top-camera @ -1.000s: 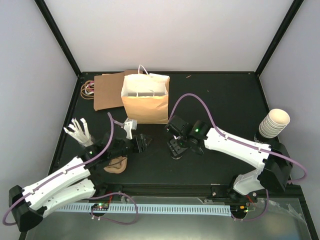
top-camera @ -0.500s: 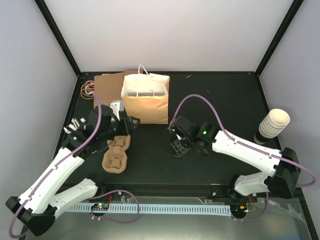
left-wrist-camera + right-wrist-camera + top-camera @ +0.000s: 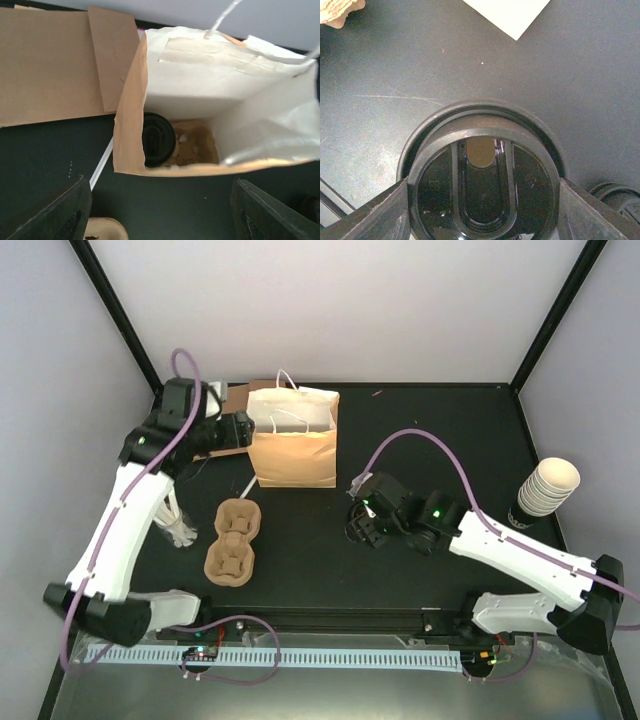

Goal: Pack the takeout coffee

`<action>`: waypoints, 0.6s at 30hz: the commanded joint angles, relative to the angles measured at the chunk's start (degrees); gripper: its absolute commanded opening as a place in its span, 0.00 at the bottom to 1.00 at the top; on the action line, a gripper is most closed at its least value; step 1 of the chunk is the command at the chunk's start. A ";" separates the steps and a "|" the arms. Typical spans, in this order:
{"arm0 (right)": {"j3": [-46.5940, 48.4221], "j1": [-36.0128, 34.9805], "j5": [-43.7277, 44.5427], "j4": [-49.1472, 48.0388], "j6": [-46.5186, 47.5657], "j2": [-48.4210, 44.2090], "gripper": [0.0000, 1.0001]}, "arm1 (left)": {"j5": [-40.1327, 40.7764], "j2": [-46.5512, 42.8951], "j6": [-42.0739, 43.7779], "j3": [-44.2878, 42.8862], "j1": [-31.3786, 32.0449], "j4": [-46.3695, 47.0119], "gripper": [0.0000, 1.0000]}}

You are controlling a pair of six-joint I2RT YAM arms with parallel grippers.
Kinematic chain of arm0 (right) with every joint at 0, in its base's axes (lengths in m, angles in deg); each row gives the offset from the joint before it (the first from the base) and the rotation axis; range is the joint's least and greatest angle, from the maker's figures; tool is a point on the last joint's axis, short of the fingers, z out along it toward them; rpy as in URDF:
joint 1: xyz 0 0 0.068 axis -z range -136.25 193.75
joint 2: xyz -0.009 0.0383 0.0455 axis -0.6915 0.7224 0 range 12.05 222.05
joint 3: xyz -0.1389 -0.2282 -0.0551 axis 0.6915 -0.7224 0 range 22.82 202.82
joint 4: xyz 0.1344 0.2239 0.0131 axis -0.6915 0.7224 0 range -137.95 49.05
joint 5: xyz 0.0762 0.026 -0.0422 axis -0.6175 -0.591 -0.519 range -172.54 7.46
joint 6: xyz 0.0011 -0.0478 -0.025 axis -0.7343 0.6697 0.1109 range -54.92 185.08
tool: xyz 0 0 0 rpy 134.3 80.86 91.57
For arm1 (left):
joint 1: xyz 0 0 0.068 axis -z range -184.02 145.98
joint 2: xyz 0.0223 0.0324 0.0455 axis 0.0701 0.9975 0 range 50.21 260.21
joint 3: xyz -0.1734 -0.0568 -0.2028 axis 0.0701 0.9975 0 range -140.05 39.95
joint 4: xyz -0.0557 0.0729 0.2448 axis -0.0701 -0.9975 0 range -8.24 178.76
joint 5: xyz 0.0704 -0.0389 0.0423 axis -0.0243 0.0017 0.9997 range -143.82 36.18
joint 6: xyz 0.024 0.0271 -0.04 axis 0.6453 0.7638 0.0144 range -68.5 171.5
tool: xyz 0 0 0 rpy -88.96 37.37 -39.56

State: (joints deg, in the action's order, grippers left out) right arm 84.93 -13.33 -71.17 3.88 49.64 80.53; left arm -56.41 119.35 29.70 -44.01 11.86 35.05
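A brown paper bag point(image 3: 292, 445) stands open at the back. The left wrist view looks down into the bag point(image 3: 131, 120): one takeout coffee with a black lid point(image 3: 158, 139) stands in its left corner on a brown pulp base. My left gripper point(image 3: 236, 428) point(image 3: 160, 195) is open and empty, raised beside the bag's left top edge. My right gripper point(image 3: 362, 523) point(image 3: 482, 200) is low over the table, jaws closed on the sides of another black-lidded coffee point(image 3: 482, 190). A third black lid point(image 3: 620, 197) shows at that view's lower right.
A brown pulp cup tray point(image 3: 233, 541) lies on the table left of centre, pockets bare. White cutlery stands left of it. Flat brown paper point(image 3: 205, 415) lies behind the left gripper. A stack of cream cups point(image 3: 548, 487) stands far right. The paper bag's corner shows ahead of the right gripper.
My left arm has lifted away from the pulp tray and swung back and up to the bag's left side, gripper empty. My right gripper has shifted slightly right with the lidded cup.
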 commanded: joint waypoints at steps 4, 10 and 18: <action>-0.57 0.22 3.17 -0.94 0.03 -4.05 0.62 | 0.31 13.98 4.85 -11.94 -1.53 -6.20 0.78; -1.41 0.30 5.29 -1.12 -0.52 -7.23 0.62 | 1.61 21.69 5.25 -17.52 -1.99 -7.70 0.76; -2.42 0.30 6.58 -1.22 -0.86 -9.50 0.60 | 0.11 28.47 4.91 -23.26 -1.99 -14.26 0.45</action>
State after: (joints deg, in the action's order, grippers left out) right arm 83.07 -13.33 -66.86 3.86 49.55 72.16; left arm -55.69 145.91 34.13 -63.38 10.24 26.39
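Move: The left rim of the open paper bag is about 9 cm ahead of my left hand, 1 cm to its right and 7 cm lower. The lidded cup already inside is some 10 cm ahead, 6 cm right and 24 cm down. The loose cup carrier lies 8 cm back, 1 cm left and 29 cm down. From my right hand, holding the other lidded cup, the bag's middle is about 20 cm ahead, 16 cm left and 4 cm lower. I reach my left hand forward about 8 cm and down 6 cm, slowing onto the bag's left rim and tipping the fingers some 15 degrees further down, so one finger comes outside the paper wall and the other inside. Only then do they begin closing. My right hand keeps its grip on the cup, rising about 3 cm and easing 2 cm right. ##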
